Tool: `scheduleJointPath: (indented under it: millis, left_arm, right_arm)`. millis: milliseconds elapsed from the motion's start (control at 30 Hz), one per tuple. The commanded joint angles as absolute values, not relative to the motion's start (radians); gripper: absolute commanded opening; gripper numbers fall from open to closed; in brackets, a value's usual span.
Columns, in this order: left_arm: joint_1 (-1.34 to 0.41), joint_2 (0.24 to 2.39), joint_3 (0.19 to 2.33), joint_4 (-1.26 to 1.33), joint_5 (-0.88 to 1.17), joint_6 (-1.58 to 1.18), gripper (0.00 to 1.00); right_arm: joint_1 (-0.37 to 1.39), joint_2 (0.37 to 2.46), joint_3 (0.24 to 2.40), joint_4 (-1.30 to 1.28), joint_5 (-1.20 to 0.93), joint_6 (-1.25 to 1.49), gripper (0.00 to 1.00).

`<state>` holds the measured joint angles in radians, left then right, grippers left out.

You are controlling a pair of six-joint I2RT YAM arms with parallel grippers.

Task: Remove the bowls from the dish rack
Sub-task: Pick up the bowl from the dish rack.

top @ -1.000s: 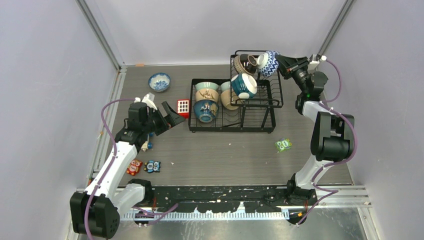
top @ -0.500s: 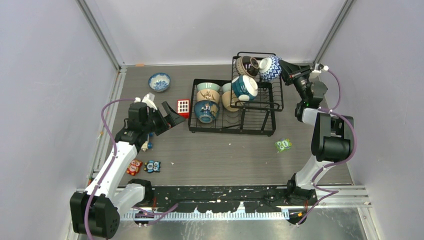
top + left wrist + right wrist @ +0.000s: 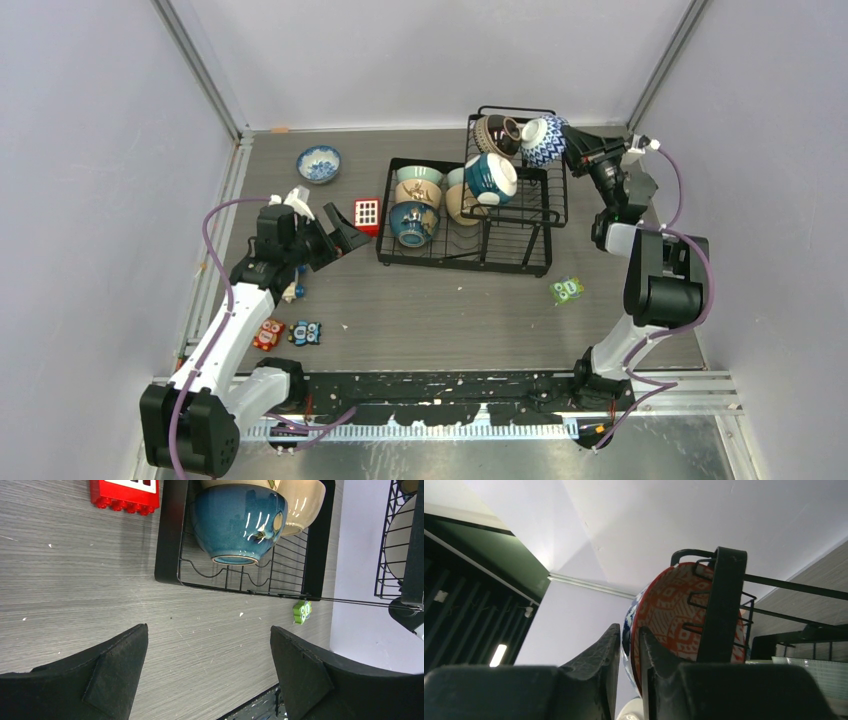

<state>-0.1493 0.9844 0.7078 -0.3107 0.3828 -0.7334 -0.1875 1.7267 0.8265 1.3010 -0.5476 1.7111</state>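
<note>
The black wire dish rack (image 3: 462, 256) stands mid-table. My right gripper (image 3: 568, 146) is shut on the rim of a bowl (image 3: 545, 140) that is blue-and-white zigzag outside and red patterned inside, at the basket's far right corner. In the right wrist view the fingers (image 3: 611, 645) pinch that rim (image 3: 664, 610), with a rack wire (image 3: 724, 605) in front. A brown bowl (image 3: 495, 132), dark teal bowl (image 3: 490, 175), tan bowl (image 3: 457, 200), pale green bowl (image 3: 414, 175) and blue bowl (image 3: 412, 222) sit in the rack. My left gripper (image 3: 345, 232) is open and empty, left of the rack.
A blue-and-white bowl (image 3: 319, 163) sits on the table at far left. A red block (image 3: 366, 213) lies beside the rack, also in the left wrist view (image 3: 125, 494). A green block (image 3: 568, 290) lies front right. Small toy blocks (image 3: 288, 333) lie near the left arm.
My right gripper and the zigzag bowl have shifted slightly right and toward the near side, and the wrist has turned. The left arm has not moved.
</note>
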Motion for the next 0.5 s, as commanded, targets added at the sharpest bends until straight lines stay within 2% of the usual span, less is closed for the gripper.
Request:
scheduleJointPath:
  millis: [0, 133, 200, 467]
  left_arm:
    - [-0.144, 0.983, 0.706, -0.288, 0.402, -0.741, 0.93]
    - [-0.144, 0.982, 0.706, -0.287, 0.406, -0.742, 0.93]
    - [-0.145, 0.982, 0.706, -0.286, 0.409, -0.742, 0.93]
    - [-0.144, 0.977, 0.702, -0.273, 0.428, -0.753, 0.93]
  right_arm:
    - [-0.196, 1.631, 0.810, 1.240, -0.625, 1.653, 0.32]
    - [-0.196, 1.570, 0.806, 1.109, -0.643, 1.574, 0.47]
    - [-0.196, 1.547, 0.802, 1.068, -0.649, 1.550, 0.51]
    - [-0.196, 1.489, 0.806, 0.950, -0.701, 1.487, 0.54]
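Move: The blue zigzag bowl, its rim still between the right fingertips, has its middle about 4 cm left and 2 cm ahead of the right hand, roughly 1 cm below. In the same upper tier the brown bowl lies some 11 cm left and 2 cm ahead of that hand, and the teal-and-white bowl about 12 cm left and 5 cm back. From the left hand the zigzag bowl is around 35 cm right, 16 cm ahead and 12 cm higher. The zigzag bowl's rim is let go: the right fingers spread from nearly shut to about half open while the hand backs off some 2 cm, edging slightly left. The wrist rolls a little under 10 degrees, left side sinking, and dips slightly. The fingertips stay close at the rim, the inner one still overlapping it in view. ##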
